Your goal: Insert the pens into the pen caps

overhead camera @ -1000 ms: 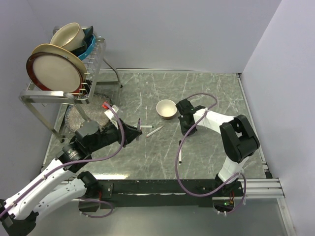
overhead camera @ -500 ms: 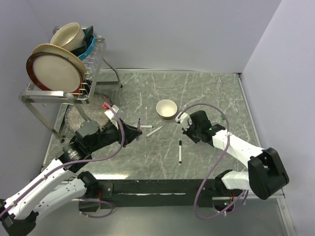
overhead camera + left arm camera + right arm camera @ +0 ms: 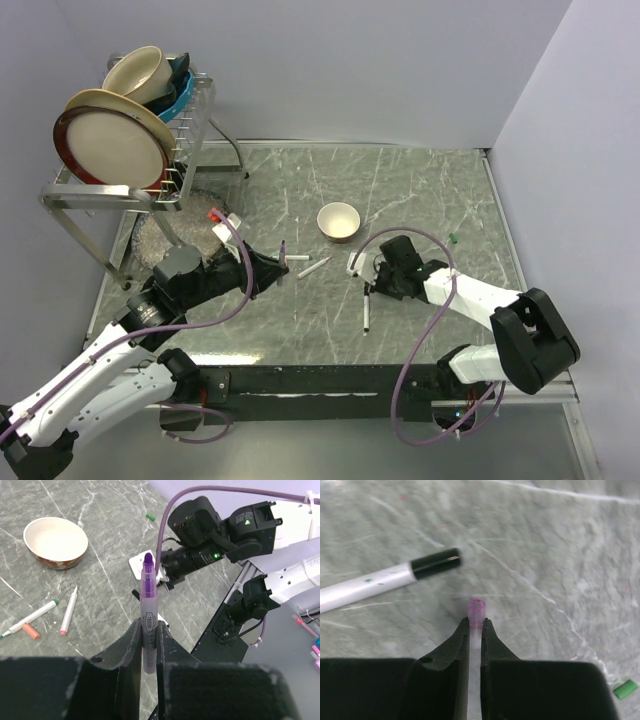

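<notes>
My left gripper (image 3: 148, 629) is shut on a purple pen (image 3: 148, 592), held upright with its purple tip bare; from above, this pen (image 3: 283, 250) stands at my left gripper (image 3: 275, 264). My right gripper (image 3: 475, 625) is shut and empty just above the table, with a small translucent pink pen cap (image 3: 477, 612) at its fingertips. From above, my right gripper (image 3: 372, 274) sits right of centre. A white pen with a black end (image 3: 390, 580) lies close by, also seen from above (image 3: 367, 308). Two more white pens (image 3: 69, 611) (image 3: 30, 620) and an orange-red cap (image 3: 31, 631) lie left of centre. A green cap (image 3: 452, 238) lies at the right.
A small cream bowl (image 3: 338, 221) stands at mid-table behind the pens. A metal dish rack (image 3: 130, 185) with plates and bowls fills the back left corner. The right arm's purple cable (image 3: 420, 320) loops over the near table.
The right arm swung from beside the bowl toward the near middle and now sits low by the black-ended pen. The left arm and its purple pen have not moved.
</notes>
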`<state>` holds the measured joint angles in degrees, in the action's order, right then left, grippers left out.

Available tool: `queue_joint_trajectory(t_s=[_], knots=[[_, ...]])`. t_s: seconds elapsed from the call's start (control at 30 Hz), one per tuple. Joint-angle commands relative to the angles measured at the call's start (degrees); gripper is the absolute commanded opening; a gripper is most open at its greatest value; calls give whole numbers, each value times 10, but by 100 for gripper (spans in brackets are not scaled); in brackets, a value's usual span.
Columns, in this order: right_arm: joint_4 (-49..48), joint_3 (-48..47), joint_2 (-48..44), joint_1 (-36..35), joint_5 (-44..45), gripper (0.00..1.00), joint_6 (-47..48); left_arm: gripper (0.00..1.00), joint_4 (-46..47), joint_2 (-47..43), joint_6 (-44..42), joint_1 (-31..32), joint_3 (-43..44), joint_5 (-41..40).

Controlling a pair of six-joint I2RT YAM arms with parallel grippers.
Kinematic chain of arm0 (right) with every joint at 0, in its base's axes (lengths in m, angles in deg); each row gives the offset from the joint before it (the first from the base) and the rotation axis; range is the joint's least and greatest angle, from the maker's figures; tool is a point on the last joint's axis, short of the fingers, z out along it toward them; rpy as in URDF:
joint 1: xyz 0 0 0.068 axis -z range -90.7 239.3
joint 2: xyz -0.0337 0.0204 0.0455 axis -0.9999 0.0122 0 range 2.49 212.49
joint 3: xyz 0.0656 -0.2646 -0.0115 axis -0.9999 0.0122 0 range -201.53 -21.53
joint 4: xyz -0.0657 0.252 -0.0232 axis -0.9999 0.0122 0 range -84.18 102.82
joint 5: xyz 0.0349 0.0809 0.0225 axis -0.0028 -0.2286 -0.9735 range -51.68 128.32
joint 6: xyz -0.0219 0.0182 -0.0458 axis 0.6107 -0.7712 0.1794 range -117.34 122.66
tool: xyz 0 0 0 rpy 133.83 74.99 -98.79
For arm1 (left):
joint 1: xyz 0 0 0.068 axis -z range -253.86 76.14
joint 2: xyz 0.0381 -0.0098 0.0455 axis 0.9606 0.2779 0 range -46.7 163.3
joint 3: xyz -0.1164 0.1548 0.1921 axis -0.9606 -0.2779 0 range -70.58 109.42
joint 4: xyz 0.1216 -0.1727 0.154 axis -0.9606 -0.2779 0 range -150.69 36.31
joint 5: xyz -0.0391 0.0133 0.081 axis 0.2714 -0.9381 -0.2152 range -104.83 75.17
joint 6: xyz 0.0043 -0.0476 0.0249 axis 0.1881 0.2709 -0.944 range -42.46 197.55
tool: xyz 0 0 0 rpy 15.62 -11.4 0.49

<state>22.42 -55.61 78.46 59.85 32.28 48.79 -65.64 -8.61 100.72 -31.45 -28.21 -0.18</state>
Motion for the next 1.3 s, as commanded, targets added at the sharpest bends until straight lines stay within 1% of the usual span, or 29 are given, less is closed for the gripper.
queue_joint_trajectory(t_s=[0.0,0.03,0.07,0.17,0.23,0.33,0.4,0.47,0.6,0.7,0.77,0.83,0.87,0.93,0.97,1.0,1.03,1.07,1.1,1.13,1.17,1.23,1.27], knots=[[-17,8,1,-19,3,14,34,1,13,-7,-9,0,-2,-4],[-17,8,1,-18,4,16,34,1,13,-10,-8,0,-3,-3],[-17,8,1,-19,2,20,34,1,13,-11,-7,0,-3,-4],[5,-4,15,-19,2,26,39,1,14,-13,-8,0,-3,-1],[19,-15,26,-20,3,28,37,1,14,-13,-8,0,-3,2],[26,-17,27,-24,1,34,42,1,14,-15,-7,0,-4,2],[27,-17,27,-25,2,40,44,1,14,-16,-7,0,-4,1],[28,-18,27,-25,3,42,47,1,14,-18,-7,0,-4,-2],[21,-15,20,-26,-3,42,42,1,13,-17,-7,0,-3,-2],[18,-16,-3,-26,-11,42,34,1,12,-17,-7,0,-3,-1],[12,-17,-37,-25,-5,43,22,1,14,-18,-7,0,-4,-2],[-2,-22,-69,-20,22,44,-23,1,14,-19,-9,0,-4,2],[2,-29,-79,-15,24,46,-60,1,14,-19,-8,0,-4,4],[15,-58,-99,-9,23,48,-102,1,15,-18,-8,0,-3,5],[5,-63,-104,-6,38,48,-161,1,15,-18,-9,0,-4,5],[-22,-76,-109,-7,59,48,-198,1,15,-16,-9,0,-3,7],[-32,-89,-108,-6,114,47,-241,1,14,-17,-9,0,-3,7],[-34,-122,-103,-5,142,48,-328,1,15,-18,-9,0,-4,7],[-29,-141,-91,-4,166,47,-374,1,15,-18,-9,0,-4,8],[-16,-163,-82,-5,209,48,-422,1,14,-19,-9,0,-4,7],[1,-204,-74,-3,224,46,-508,1,14,-20,-9,0,-4,6],[60,-240,-52,-2,258,44,-593,1,15,-22,-9,0,-5,6],[76,-257,-47,3,249,45,-662,1,15,-23,-9,0,-5,6]])
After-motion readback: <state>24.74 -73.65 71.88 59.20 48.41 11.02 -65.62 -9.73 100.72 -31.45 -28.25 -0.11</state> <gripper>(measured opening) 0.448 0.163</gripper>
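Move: The right fingers hold the pink pen cap at the hand point, just over the table. The black-capped marker's middle is about 5 cm back and 3 cm left; the bowl is some 14 cm ahead and 9 cm left, and the green cap roughly 11 cm ahead and 16 cm right, all near table level. From the left hand, the pink cap lies about 9 cm ahead, 16 cm right and 27 cm lower. Opening its fingers while staying low beside the marker's black end, the right hand lets go of the pink cap and lingers there with hardly any drift. Then it rises quickly about 15 cm and swings some 7 cm forward, away from the cap, turning roughly 40 degrees clockwise and lifting its left side as it goes. The left hand keeps the purple pen raised. ##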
